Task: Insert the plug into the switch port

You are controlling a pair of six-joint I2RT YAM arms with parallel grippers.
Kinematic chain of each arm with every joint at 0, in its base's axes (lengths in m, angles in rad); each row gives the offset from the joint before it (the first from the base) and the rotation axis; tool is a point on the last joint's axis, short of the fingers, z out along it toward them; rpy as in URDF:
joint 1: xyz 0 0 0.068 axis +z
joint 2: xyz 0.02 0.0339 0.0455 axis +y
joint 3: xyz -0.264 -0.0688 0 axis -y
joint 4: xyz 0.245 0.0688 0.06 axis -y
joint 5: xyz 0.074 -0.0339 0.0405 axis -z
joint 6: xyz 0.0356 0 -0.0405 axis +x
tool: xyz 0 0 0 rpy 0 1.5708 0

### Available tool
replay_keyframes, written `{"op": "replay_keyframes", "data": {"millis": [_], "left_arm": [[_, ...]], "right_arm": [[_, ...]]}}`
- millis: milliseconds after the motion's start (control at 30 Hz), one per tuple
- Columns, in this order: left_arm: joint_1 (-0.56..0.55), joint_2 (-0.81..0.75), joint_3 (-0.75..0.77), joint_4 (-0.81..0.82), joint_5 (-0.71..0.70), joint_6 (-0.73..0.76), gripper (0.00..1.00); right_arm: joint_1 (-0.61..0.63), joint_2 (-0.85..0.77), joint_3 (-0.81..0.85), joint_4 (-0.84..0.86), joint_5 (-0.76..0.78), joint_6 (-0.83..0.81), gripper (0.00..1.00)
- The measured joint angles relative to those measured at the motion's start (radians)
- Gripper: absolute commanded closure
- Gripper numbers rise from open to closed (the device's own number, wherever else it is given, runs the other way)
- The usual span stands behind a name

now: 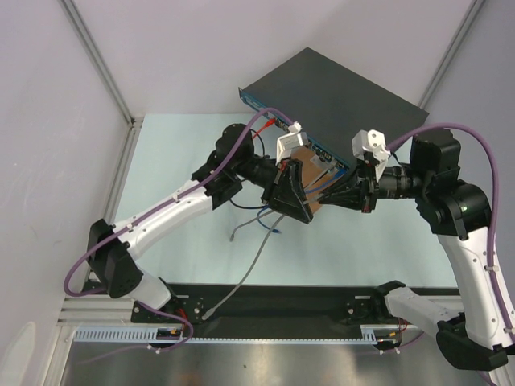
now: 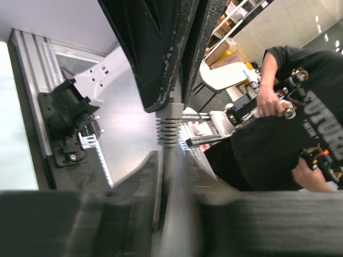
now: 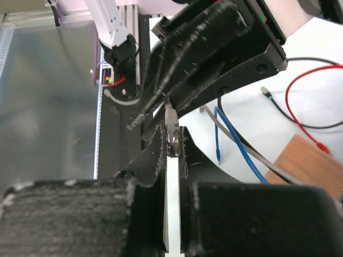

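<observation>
The switch, a flat black box with a blue front strip, lies at the back of the table. In front of it my two grippers meet tip to tip above the brown board. My right gripper is shut on the small clear plug at its fingertips. The plug's grey cable runs with its ribbed boot between the blurred fingers of my left gripper. A thin dark gap shows beside the cable, so that grip is unclear.
A brown wooden board lies under the grippers. Loose blue, red and black cables trail across the table beside it. A person in black stands beyond the near edge. Frame posts close the left side.
</observation>
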Motion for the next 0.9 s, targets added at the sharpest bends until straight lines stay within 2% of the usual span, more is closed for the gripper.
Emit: {"op": "replay_keyframes", "data": {"millis": [33, 167, 233, 367, 467, 567, 667, 733, 800, 900], "left_arm": [[0.000, 0.000, 0.000, -0.010, -0.007, 0.008, 0.57], [0.021, -0.003, 0.026, -0.154, -0.101, 0.125, 0.34], [0.058, -0.009, 0.055, -0.240, -0.188, 0.204, 0.30], [0.136, -0.048, 0.129, -0.389, -0.384, 0.406, 0.28], [0.142, -0.126, 0.137, -0.453, -0.576, 0.573, 0.33], [0.040, -0.216, 0.130, -0.499, -0.814, 0.777, 0.38], [-0.110, -0.287, 0.102, -0.509, -1.003, 0.949, 0.36], [-0.198, -0.329, 0.058, -0.505, -1.102, 1.062, 0.32], [-0.240, -0.348, 0.028, -0.508, -1.163, 1.137, 0.32], [-0.284, -0.338, 0.019, -0.527, -1.233, 1.221, 0.34]], "right_arm": [[0.000, 0.003, 0.003, -0.006, 0.006, -0.002, 1.00], [0.001, 0.014, 0.006, -0.035, 0.031, -0.004, 1.00], [0.000, 0.018, 0.006, -0.051, 0.040, 0.011, 1.00], [-0.024, 0.018, -0.011, -0.076, 0.047, 0.069, 1.00], [-0.082, 0.017, -0.044, -0.090, 0.006, 0.150, 1.00], [-0.185, 0.023, -0.104, -0.074, -0.065, 0.274, 1.00], [-0.278, 0.032, -0.206, 0.041, -0.145, 0.483, 1.00], [-0.301, 0.033, -0.280, 0.168, -0.181, 0.642, 1.00], [-0.303, 0.033, -0.341, 0.293, -0.207, 0.797, 1.00], [-0.303, 0.032, -0.376, 0.412, -0.230, 0.944, 1.00]]}}
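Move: The loose gray plug lies between the hands, about 2 cm right of and 1 cm ahead of the left hand, and about 2 cm left of the right hand. From the right hand, the free port beside the blue plug is about 10 cm ahead, 11 cm right and 12 cm down. From the right hand too, the seated blue plug is about 11 cm ahead and 9 cm right, and the seated gray plug 12 cm ahead and 7 cm right, both as low as the port. Finish opening the left gripper to free the gray plug's cable end. Sweep it some 12 cm forward, then about 5 cm back, rising a little, its fingers swinging counter-clockwise to point right and slightly forward as the wrist rolls. Keep the right gripper shut on the connector, carrying it about 5 cm forward and as far down, slightly right, towards the port, while its wrist rolls some 55 degrees, top forward. ##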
